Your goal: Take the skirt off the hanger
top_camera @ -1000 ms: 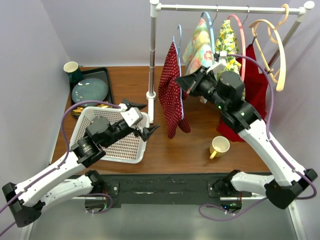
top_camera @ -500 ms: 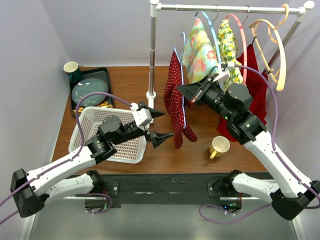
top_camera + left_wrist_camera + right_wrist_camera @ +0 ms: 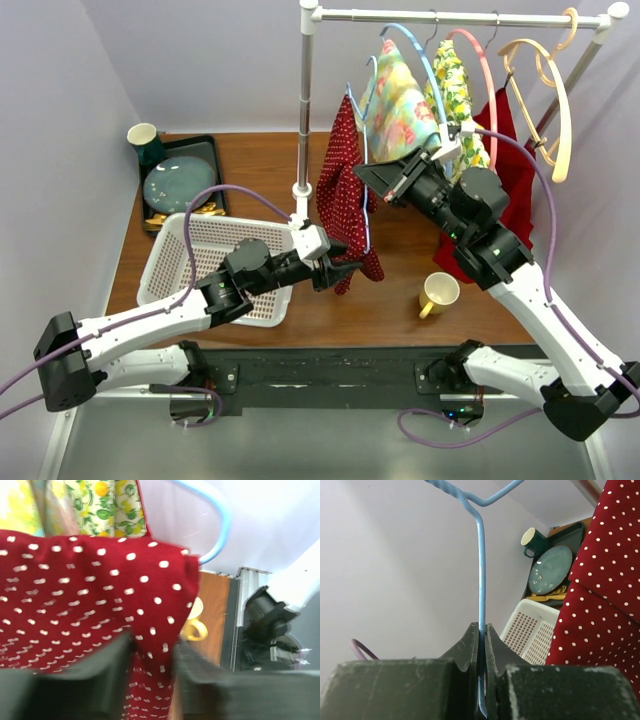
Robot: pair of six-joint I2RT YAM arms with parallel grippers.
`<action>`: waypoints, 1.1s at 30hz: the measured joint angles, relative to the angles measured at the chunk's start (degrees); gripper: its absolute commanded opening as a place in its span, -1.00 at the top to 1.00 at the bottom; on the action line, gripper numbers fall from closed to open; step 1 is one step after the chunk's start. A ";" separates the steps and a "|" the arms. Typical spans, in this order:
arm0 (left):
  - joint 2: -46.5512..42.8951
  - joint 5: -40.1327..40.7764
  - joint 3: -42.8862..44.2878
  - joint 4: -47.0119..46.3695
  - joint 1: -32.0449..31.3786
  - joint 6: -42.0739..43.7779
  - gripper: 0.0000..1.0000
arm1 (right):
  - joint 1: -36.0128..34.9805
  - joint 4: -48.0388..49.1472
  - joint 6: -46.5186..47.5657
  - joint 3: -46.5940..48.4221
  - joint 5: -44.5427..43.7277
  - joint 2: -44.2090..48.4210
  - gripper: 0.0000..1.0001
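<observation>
The red white-dotted skirt [image 3: 343, 200] hangs from a thin blue wire hanger [image 3: 368, 222] held clear of the rack rail. My right gripper [image 3: 372, 178] is shut on that hanger's wire [image 3: 481, 580], which runs straight up out of the closed jaws [image 3: 481, 627]; the skirt [image 3: 605, 605] fills the right of that view. My left gripper [image 3: 340, 272] is at the skirt's lower hem. In the left wrist view the skirt [image 3: 100, 605] fills the gap between its jaws [image 3: 152, 647], both fingers against the cloth.
The rack's upright pole [image 3: 304, 110] stands left of the skirt. Floral garments [image 3: 400, 100], a red garment [image 3: 515, 170] and a bare wooden hanger [image 3: 545, 90] hang to the right. A white basket [image 3: 180, 255], a yellow mug [image 3: 438, 292], a plate tray [image 3: 180, 182] and a green cup [image 3: 143, 137] sit on the table.
My left arm has reached right from over the basket to the skirt's hem, and its jaws have narrowed onto the cloth. The right gripper has held the hanger, shifting slightly.
</observation>
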State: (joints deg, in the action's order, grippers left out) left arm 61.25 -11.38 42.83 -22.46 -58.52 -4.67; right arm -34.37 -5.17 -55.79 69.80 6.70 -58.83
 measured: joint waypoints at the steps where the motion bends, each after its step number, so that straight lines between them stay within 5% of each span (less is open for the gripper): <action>1: 0.11 0.52 0.00 0.04 -0.07 0.31 1.00 | 0.00 0.00 0.00 -0.07 -0.07 0.17 1.00; 17: -15.34 17.29 2.47 17.81 -0.13 1.49 1.00 | -0.02 -3.78 7.06 -6.03 -6.56 6.23 1.00; 23: -17.68 30.03 13.92 28.26 -0.17 3.89 1.00 | -0.02 -4.31 10.08 -8.81 -5.42 7.10 1.00; 33: -17.70 49.48 32.61 28.89 -0.15 13.53 1.00 | -0.07 -4.81 13.68 -11.21 -4.33 9.20 1.00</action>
State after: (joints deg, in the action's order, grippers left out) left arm 43.55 38.11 75.44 6.44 -58.67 8.86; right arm -34.44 -9.98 -42.11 58.59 2.37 -49.63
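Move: The skirt hangs along the light-blue hanger, its near edge already between the left hand's open fingers and its middle about 9 cm ahead, level sideways, some 3 cm higher. The flowered cloth is roughly 21 cm ahead, 8 cm right and 10 cm above that hand; the white basket lies 7 cm ahead, 30 cm left and 27 cm below. From the right hand, which holds the hanger wire, the skirt's middle is 2 cm left and 10 cm below, level fore and aft. Leftward, and soon climbing steeply as well, the left hand first pinches the skirt's near edge shut in its fingers, then hauls it away from the hanger over the basket, some 23 cm left and as much up, turning counter-clockwise about 50 degrees. The right hand keeps its pinch on the hanger wire, sinking about 7 cm, easing slightly right and rolling its left side down. ##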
